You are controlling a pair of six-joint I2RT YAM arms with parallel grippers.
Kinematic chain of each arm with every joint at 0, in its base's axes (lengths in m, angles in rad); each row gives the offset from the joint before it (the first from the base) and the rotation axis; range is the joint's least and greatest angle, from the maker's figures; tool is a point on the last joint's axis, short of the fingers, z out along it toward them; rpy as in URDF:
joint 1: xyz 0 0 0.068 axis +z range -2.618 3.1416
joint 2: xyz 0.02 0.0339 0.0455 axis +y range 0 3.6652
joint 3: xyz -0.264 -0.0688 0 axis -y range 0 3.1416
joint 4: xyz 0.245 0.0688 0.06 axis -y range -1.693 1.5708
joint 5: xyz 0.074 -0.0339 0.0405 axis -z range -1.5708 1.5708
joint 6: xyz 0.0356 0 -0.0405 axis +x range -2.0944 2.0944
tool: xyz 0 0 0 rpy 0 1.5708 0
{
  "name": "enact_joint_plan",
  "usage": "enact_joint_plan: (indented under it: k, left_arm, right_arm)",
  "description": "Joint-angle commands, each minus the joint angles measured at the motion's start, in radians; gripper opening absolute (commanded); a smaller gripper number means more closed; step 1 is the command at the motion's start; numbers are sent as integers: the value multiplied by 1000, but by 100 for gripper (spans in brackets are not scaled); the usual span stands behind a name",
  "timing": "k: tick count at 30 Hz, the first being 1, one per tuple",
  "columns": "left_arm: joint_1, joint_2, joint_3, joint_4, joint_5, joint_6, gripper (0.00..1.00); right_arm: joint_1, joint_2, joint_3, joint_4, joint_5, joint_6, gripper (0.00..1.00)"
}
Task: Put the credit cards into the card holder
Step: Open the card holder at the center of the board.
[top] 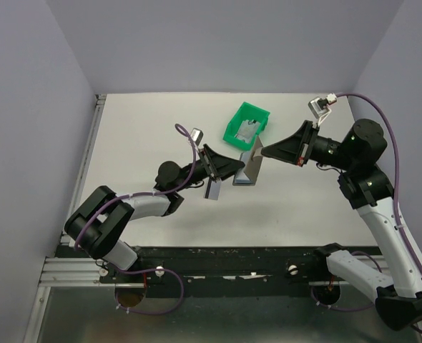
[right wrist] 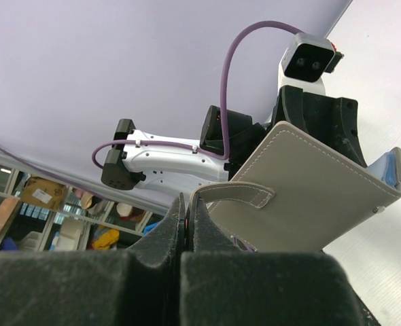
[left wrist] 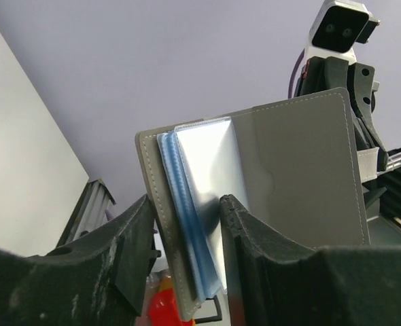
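The grey-brown card holder (top: pixel 247 170) hangs open in the air between my two grippers, above the middle of the table. In the left wrist view its left cover, light blue sleeves (left wrist: pixel 177 183) and a silvery credit card (left wrist: pixel 211 170) lie stacked between my left gripper's (left wrist: pixel 187 204) fingers, which are still closing. The right cover (left wrist: pixel 302 170) spreads away. My right gripper (right wrist: pixel 187 200) is shut on the strap of the snap tab (right wrist: pixel 234 195), holding the outer cover (right wrist: pixel 309 197) up. Another greyish card (top: pixel 248 131) lies in the green bin.
The green plastic bin (top: pixel 234 132) stands on the table just behind the card holder. The two grippers (top: pixel 234 168) (top: pixel 263 151) are close together, fingers toward each other. Grey walls enclose the table at the back and on both sides.
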Motion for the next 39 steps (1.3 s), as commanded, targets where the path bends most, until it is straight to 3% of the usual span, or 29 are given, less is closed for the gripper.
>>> enact_joint_plan:
  k: [1,11,13,16,19,22,27,30,34,39]
  left_arm:
    - [-5,-7,21,302,-6,-6,47]
    - [3,-27,10,300,-10,-15,8]
    - [6,-37,11,299,-9,-10,0]
    - [13,-69,10,245,8,16,0]
    - [21,-154,25,5,37,141,0]
    - [10,-314,95,-471,8,377,0]
    - [-23,-440,296,-1146,-185,754,0]
    - [-32,-422,384,-1382,-262,862,0]
    - [-103,-353,505,-1646,-479,990,0]
    - [-157,-311,548,-1737,-582,1020,0]
  right_arm:
    - [0,-26,-11,-9,-19,-24,0]
    - [0,-63,5,-247,136,-189,2]
    - [2,-66,2,-307,183,-229,7]
    - [-1,-68,5,-413,283,-287,22]
    - [0,-62,26,-528,398,-349,40]
    - [0,-62,52,-600,484,-404,54]
    - [0,-66,92,-646,552,-453,59]
    - [-1,-74,101,-623,539,-458,59]
    - [0,-85,107,-589,510,-452,60]
    - [0,-85,94,-530,440,-437,59]
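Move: Between the left hand's open fingers stands one panel of the raised card holder, whose middle lies about 3 cm up, 2 cm right and 2 cm back. The right hand still grips its strap from above; the holder's middle is some 8 cm below that hand, 3 cm left and 2 cm ahead. From the left hand, the striped card lies roughly 10 cm left, 4 cm ahead and 23 cm down, the green box 34 cm ahead, 6 cm right and 21 cm down. Closing on the holder's panel, the left hand stays put and pinches it shut; only then does the right hand open and let go of the strap, dropping about 8 cm and drawing some 7 cm right while turning clockwise. Alone, the left lifts the holder about 10 cm, then lowers it as far, drifting 3 cm left and rolling it some 50 degrees, its left side rising. ##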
